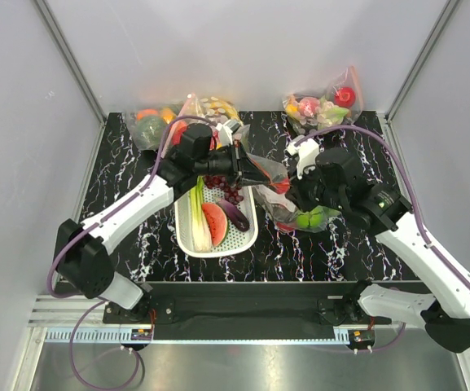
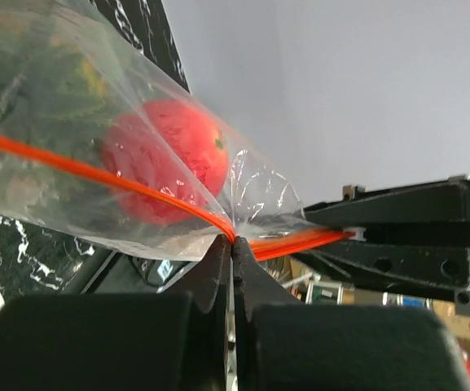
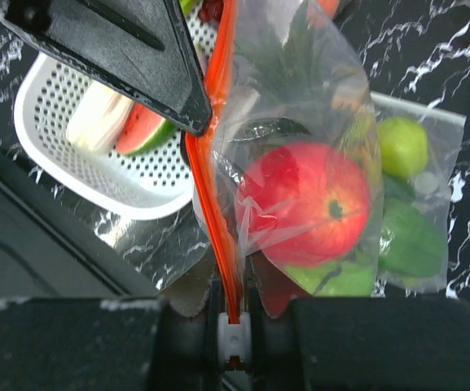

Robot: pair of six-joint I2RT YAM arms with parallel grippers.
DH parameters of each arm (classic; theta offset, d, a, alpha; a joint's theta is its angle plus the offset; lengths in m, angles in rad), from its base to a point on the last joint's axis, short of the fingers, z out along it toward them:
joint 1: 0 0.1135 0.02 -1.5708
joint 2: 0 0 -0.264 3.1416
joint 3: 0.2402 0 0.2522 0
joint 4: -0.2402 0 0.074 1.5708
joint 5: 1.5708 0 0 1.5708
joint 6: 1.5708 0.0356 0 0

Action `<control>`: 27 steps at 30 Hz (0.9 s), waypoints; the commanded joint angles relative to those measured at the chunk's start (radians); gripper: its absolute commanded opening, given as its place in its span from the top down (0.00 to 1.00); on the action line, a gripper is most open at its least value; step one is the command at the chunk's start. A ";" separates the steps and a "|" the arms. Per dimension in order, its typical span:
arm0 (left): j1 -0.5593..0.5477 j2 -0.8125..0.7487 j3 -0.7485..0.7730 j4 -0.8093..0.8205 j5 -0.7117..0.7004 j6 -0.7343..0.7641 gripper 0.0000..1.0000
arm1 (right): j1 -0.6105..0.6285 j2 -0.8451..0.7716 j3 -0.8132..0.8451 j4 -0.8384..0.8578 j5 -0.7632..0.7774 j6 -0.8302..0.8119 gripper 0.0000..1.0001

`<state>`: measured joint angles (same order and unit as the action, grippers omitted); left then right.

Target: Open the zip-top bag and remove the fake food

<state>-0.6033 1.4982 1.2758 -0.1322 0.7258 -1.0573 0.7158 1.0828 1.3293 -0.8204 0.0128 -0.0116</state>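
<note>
The zip-top bag [image 1: 274, 181] hangs stretched between my two grippers above the middle of the table. My left gripper [image 2: 233, 241] is shut on the orange-red zip strip [image 2: 72, 163] at one end. At the other end my right gripper [image 3: 233, 314] is shut on the white slider [image 3: 233, 336] of that strip [image 3: 210, 187]. Fake food fills the bag: a red round fruit [image 3: 308, 199] close to my right fingers and a dark green crown [image 3: 296, 57] higher up. The red fruit [image 2: 169, 159] also shows in the left wrist view.
A white perforated basket [image 1: 218, 252] lies under my left arm, holding a leek [image 1: 200, 220], a watermelon slice [image 1: 215, 221], grapes and an eggplant. Three other bags of toy produce sit at the back, two on the left [image 1: 149, 122] and one on the right [image 1: 324, 104]. Grey walls enclose the table.
</note>
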 commanded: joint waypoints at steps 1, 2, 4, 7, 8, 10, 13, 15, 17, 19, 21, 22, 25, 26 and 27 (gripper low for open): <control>0.037 0.022 -0.055 -0.125 -0.040 0.140 1.00 | 0.002 -0.066 0.100 -0.126 0.010 0.005 1.00; 0.036 0.022 -0.061 -0.124 -0.026 0.143 1.00 | 0.002 -0.069 0.100 -0.149 0.003 0.033 1.00; 0.036 0.025 -0.070 -0.110 0.006 0.151 1.00 | 0.002 -0.070 0.094 -0.167 -0.040 0.070 1.00; 0.034 0.046 -0.003 -0.200 0.009 0.227 1.00 | 0.002 -0.070 0.090 -0.183 -0.048 0.107 1.00; 0.036 0.056 0.023 -0.237 -0.002 0.259 1.00 | 0.002 -0.076 0.108 -0.180 -0.040 0.114 1.00; 0.034 0.056 0.080 -0.368 -0.064 0.373 1.00 | 0.002 -0.098 0.140 -0.193 -0.028 0.127 1.00; 0.034 0.036 0.094 -0.449 -0.106 0.467 1.00 | 0.002 -0.103 0.235 -0.271 0.024 0.116 1.00; 0.036 0.014 0.080 -0.432 -0.082 0.491 0.89 | 0.002 -0.095 0.257 -0.304 0.036 0.108 1.00; 0.034 -0.006 0.059 -0.405 -0.063 0.499 0.55 | 0.002 -0.090 0.262 -0.312 0.020 0.114 1.00; 0.034 -0.035 0.053 -0.370 -0.058 0.519 0.48 | 0.001 -0.084 0.242 -0.301 -0.011 0.134 1.00; 0.036 -0.062 0.062 -0.363 -0.071 0.558 0.42 | 0.002 -0.077 0.226 -0.299 -0.062 0.142 1.00; 0.036 -0.072 0.066 -0.363 -0.072 0.578 0.41 | 0.002 -0.073 0.211 -0.296 -0.072 0.147 1.00; 0.034 -0.108 0.089 -0.380 -0.078 0.670 0.38 | 0.002 -0.069 0.183 -0.304 -0.115 0.144 1.00; 0.036 -0.118 0.095 -0.383 -0.080 0.697 0.36 | 0.002 -0.063 0.174 -0.306 -0.123 0.144 1.00; 0.034 -0.127 0.105 -0.377 -0.071 0.742 0.35 | 0.002 -0.061 0.165 -0.307 -0.148 0.145 1.00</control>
<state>-0.5655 1.4384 1.3277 -0.5331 0.6586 -0.4603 0.7181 1.0080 1.5135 -1.1389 -0.0616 0.1230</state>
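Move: Both grippers pinch the held bag's orange zip. The right grip is about 6 cm to the left hand's right and 3 cm back, level in height. The bag's red tomato hangs 4 cm right of the left hand and 8 cm below; from the right hand it is 3 cm ahead, 2 cm left. Some 24 cm below the left hand lie the white basket, 15 cm left and 4 cm back, and the vegetable bag, 12 cm right. Keep the right gripper pinched on its end of the zip and draw it back about 6 cm and a little right, dipping slightly, lifting sharply, then partly sinking. Bring the left gripper down and slightly back, open it partway through to let go of the zip, and ease it left about 5 cm, fingers dipping, before rising a little. ##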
